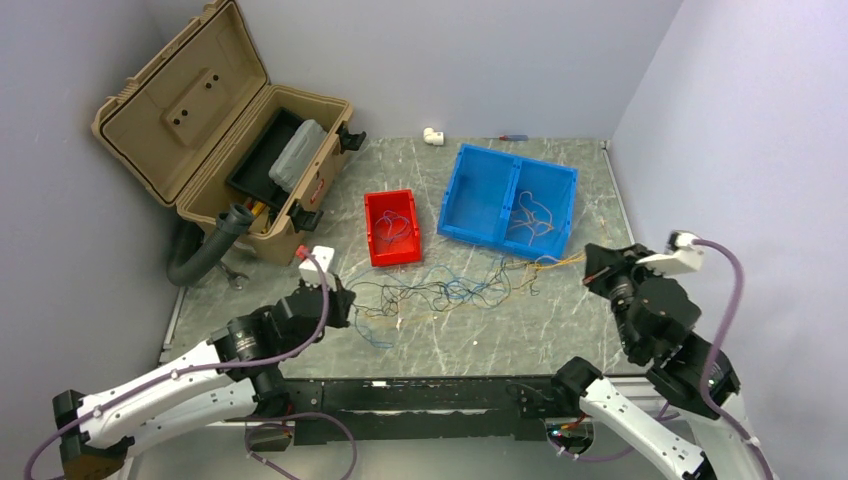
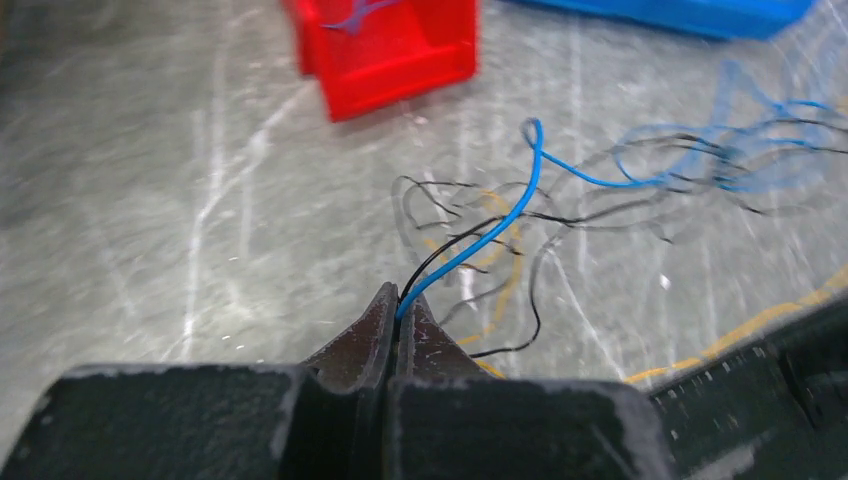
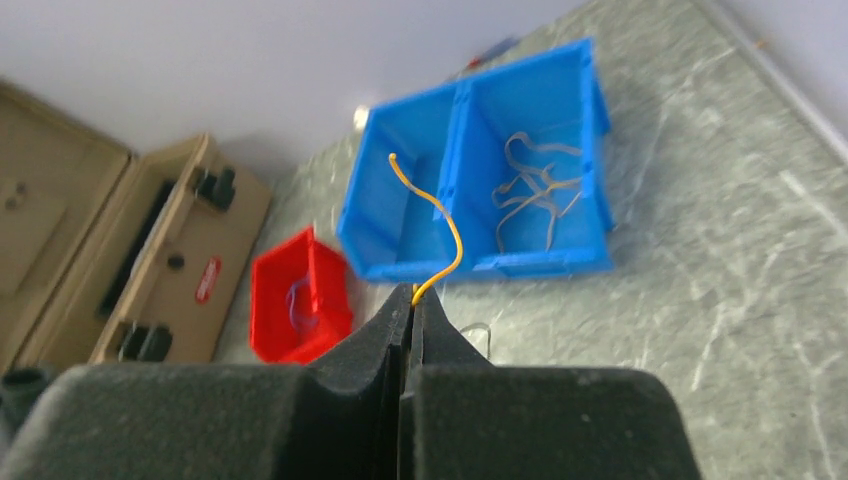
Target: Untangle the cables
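Note:
The cables point(image 1: 450, 290) lie as a loose tangle of thin blue, black and yellow-orange wires on the marbled table, between the two arms. My left gripper point(image 1: 345, 300) is at the tangle's left end. In the left wrist view this gripper point(image 2: 400, 300) is shut on a blue cable point(image 2: 500, 225), and a black cable point(image 2: 440, 255) runs into the jaws beside it. My right gripper point(image 1: 592, 265) is at the tangle's right end. In the right wrist view it point(image 3: 412, 295) is shut on a yellow cable point(image 3: 445, 235) whose free end curls upward.
A red bin point(image 1: 378, 205) holding a bluish wire and a blue two-part bin point(image 1: 480, 165) with pale tan wires in its right half stand behind the tangle. An open tan toolbox point(image 1: 220, 130) fills the back left. A grey hose point(image 1: 205, 255) lies beside it.

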### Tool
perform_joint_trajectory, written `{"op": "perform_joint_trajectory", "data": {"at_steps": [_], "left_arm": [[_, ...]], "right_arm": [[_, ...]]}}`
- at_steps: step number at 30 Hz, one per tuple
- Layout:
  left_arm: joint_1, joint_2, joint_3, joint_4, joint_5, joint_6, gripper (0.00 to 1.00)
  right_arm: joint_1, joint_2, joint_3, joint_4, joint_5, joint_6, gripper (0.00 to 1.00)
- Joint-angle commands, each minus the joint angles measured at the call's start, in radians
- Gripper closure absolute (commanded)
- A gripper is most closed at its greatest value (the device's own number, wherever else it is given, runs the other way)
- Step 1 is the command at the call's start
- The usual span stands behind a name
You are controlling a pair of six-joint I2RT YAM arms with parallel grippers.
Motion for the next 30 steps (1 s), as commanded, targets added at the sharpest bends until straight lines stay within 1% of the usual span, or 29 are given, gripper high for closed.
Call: {"op": "perform_joint_trajectory", "data": {"at_steps": [1,3,6,7,8,9,11,12,13,15,18,20,25,27,30], "left_arm": [[0.000,0.077,0.073,0.195,0.259,0.185,1.00],[0.000,0.107,0.081,0.254,0.356,0.235,1.00],[0.000,0.143,0.092,0.350,0.526,0.308,1.00],[0.000,0.154,0.100,0.371,0.569,0.323,1.00],[0.000,0.165,0.107,0.385,0.603,0.336,1.00],[0.000,0.177,0.117,0.396,0.636,0.351,1.00],[0.000,0.201,0.138,0.397,0.673,0.374,1.00],[0.000,0.212,0.149,0.396,0.689,0.385,1.00],[0.000,0.222,0.158,0.395,0.708,0.394,1.00],[0.000,0.233,0.172,0.406,0.757,0.409,1.00],[0.000,0.248,0.184,0.432,0.854,0.430,1.00],[0.000,0.264,0.199,0.425,0.892,0.442,1.00],[0.000,0.321,0.247,0.381,0.929,0.448,1.00],[0.000,0.341,0.261,0.377,0.944,0.448,1.00],[0.000,0.365,0.274,0.379,0.959,0.453,1.00]], "right_arm": [[0.000,0.045,-0.076,0.080,-0.284,-0.046,0.98],[-0.001,0.094,-0.104,0.070,-0.381,-0.043,0.97],[0.000,0.136,-0.155,0.058,-0.473,-0.035,0.97],[0.000,0.140,-0.173,0.062,-0.500,-0.035,0.95],[0.000,0.139,-0.193,0.074,-0.529,-0.044,0.92],[-0.001,0.136,-0.210,0.089,-0.568,-0.061,0.81],[-0.001,0.130,-0.238,0.137,-0.681,-0.113,0.36],[-0.001,0.126,-0.247,0.165,-0.739,-0.140,0.23],[-0.001,0.124,-0.254,0.193,-0.799,-0.167,0.17],[0.000,0.116,-0.270,0.262,-0.946,-0.231,0.14],[0.000,0.105,-0.305,0.378,-1.146,-0.299,0.14],[0.000,0.107,-0.322,0.454,-1.251,-0.324,0.14],[0.000,0.166,-0.340,0.579,-1.439,-0.349,0.15],[0.001,0.207,-0.338,0.611,-1.491,-0.362,0.16],[0.003,0.243,-0.329,0.638,-1.497,-0.384,0.17]]}}
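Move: Between the two hands, the stretched-out cable tangle lies with its middle some 18 cm right of the left hand, 12 ahead and 15 below; from the right hand it is about 26 cm left, 12 ahead and 33 below. The red box stands roughly 8 cm right and 26 ahead of the left hand. The blue bin stands about 8 cm left and 28 ahead of the right hand, 31 below. Letting go of the yellow cable on the way, the right hand sweeps about 22 cm left towards the left hand, dipping some 13 cm before rising about 5 and easing back, turning some 80 degrees counter-clockwise with its fingers wide open. The left hand keeps its pinch on the blue and black cables, carrying them 15 cm right, a little back and up, turning clockwise to meet it. ##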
